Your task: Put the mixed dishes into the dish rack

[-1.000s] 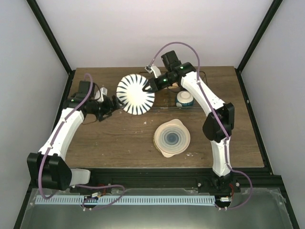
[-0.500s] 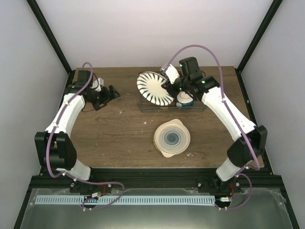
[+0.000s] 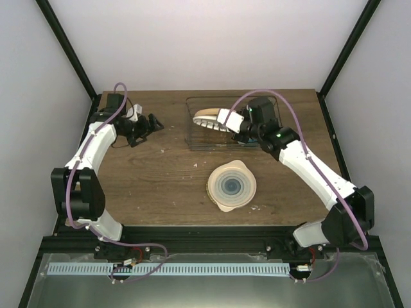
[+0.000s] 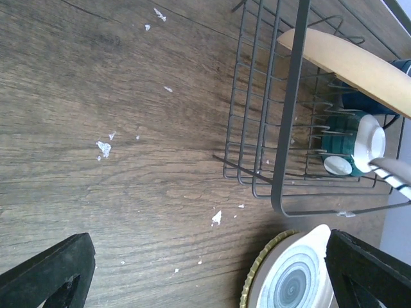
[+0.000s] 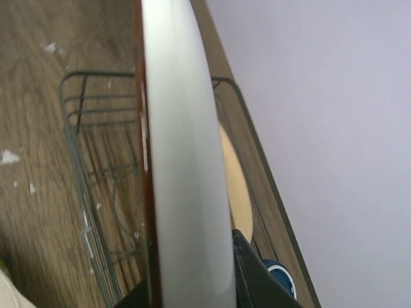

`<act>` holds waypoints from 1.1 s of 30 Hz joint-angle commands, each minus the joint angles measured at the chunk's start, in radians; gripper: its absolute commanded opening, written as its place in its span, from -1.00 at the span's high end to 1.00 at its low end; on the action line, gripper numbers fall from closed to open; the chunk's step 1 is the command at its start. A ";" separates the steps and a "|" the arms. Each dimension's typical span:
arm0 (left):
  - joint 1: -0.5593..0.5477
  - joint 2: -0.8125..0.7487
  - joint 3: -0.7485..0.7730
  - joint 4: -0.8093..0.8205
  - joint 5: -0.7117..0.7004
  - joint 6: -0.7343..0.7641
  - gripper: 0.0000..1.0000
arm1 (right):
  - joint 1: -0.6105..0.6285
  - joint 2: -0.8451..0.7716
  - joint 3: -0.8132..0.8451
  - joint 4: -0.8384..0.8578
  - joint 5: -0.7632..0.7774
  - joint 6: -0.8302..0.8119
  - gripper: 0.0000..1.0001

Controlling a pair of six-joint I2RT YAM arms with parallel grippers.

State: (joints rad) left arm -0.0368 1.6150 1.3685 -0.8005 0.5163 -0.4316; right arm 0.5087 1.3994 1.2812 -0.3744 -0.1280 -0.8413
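Observation:
The dish rack (image 3: 192, 131) of dark wire stands at the table's back middle. My right gripper (image 3: 234, 123) is shut on a white plate (image 3: 207, 119) with dark stripes, held on edge above the rack (image 5: 80, 192). In the right wrist view its white rim (image 5: 186, 179) fills the frame between my fingers (image 5: 257, 282). A white-and-teal bowl (image 4: 353, 144) and a dark blue mug (image 4: 401, 64) lie in the rack (image 4: 282, 160). The cream ringed plate (image 3: 231, 186) rests on the orange-yellow plate (image 4: 263, 279). My left gripper (image 3: 154, 123) is open and holds nothing.
White flecks (image 4: 103, 149) dot the wooden table (image 3: 148, 186). Black frame posts rise at the table's back corners, and a rail runs along the near edge.
My right arm swung the striped plate a little to the right over the rack and turned it on edge. My left arm drew back to the far left, still open.

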 commanded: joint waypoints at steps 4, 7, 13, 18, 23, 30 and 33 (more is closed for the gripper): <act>0.015 0.021 0.027 0.031 0.037 0.017 -1.00 | 0.015 -0.047 -0.013 0.215 0.058 -0.297 0.99; 0.017 0.030 0.032 0.032 0.040 0.017 -0.99 | 0.017 -0.047 -0.034 0.274 0.082 -0.338 0.99; 0.020 0.045 0.036 0.034 0.044 0.014 -0.99 | 0.015 -0.011 -0.025 0.289 0.084 -0.383 0.99; 0.028 0.051 0.040 0.035 0.044 0.016 -0.99 | 0.016 0.029 -0.025 0.290 0.083 -0.404 0.99; 0.035 0.058 0.042 0.034 0.044 0.017 -0.99 | 0.014 0.062 -0.021 0.317 0.088 -0.429 0.99; 0.038 0.069 0.044 0.037 0.044 0.019 -0.99 | 0.011 0.125 -0.035 0.380 0.133 -0.479 0.99; 0.041 0.073 0.044 0.035 0.042 0.020 -1.00 | 0.010 0.148 -0.045 0.416 0.155 -0.489 0.99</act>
State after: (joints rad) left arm -0.0044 1.6730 1.3861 -0.7792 0.5476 -0.4278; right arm 0.5201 1.5482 1.2266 -0.1574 -0.0143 -1.2934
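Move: The striped plate is already pinched by its rim in the right gripper. Its slot in the dish rack lies about 8 cm ahead of that hand, 7 cm left and some 19 cm below. Just beyond the slot stands the peach plate, 11 cm ahead and 6 cm left; the teal mug sits roughly 4 cm ahead and 11 cm right, 22 cm down. From the left gripper the slot is about 21 cm right, 6 cm ahead and 9 cm below. Roll the right gripper some 25 degrees, its left side dipping and its fingers tipping up a little, to stand the held striped plate on edge. Let it sink a couple of centimetres and come back up early on, then carry it forward and down, about 4 cm each overall, towards the slot in front of the peach plate, keeping the pinch on the rim. ##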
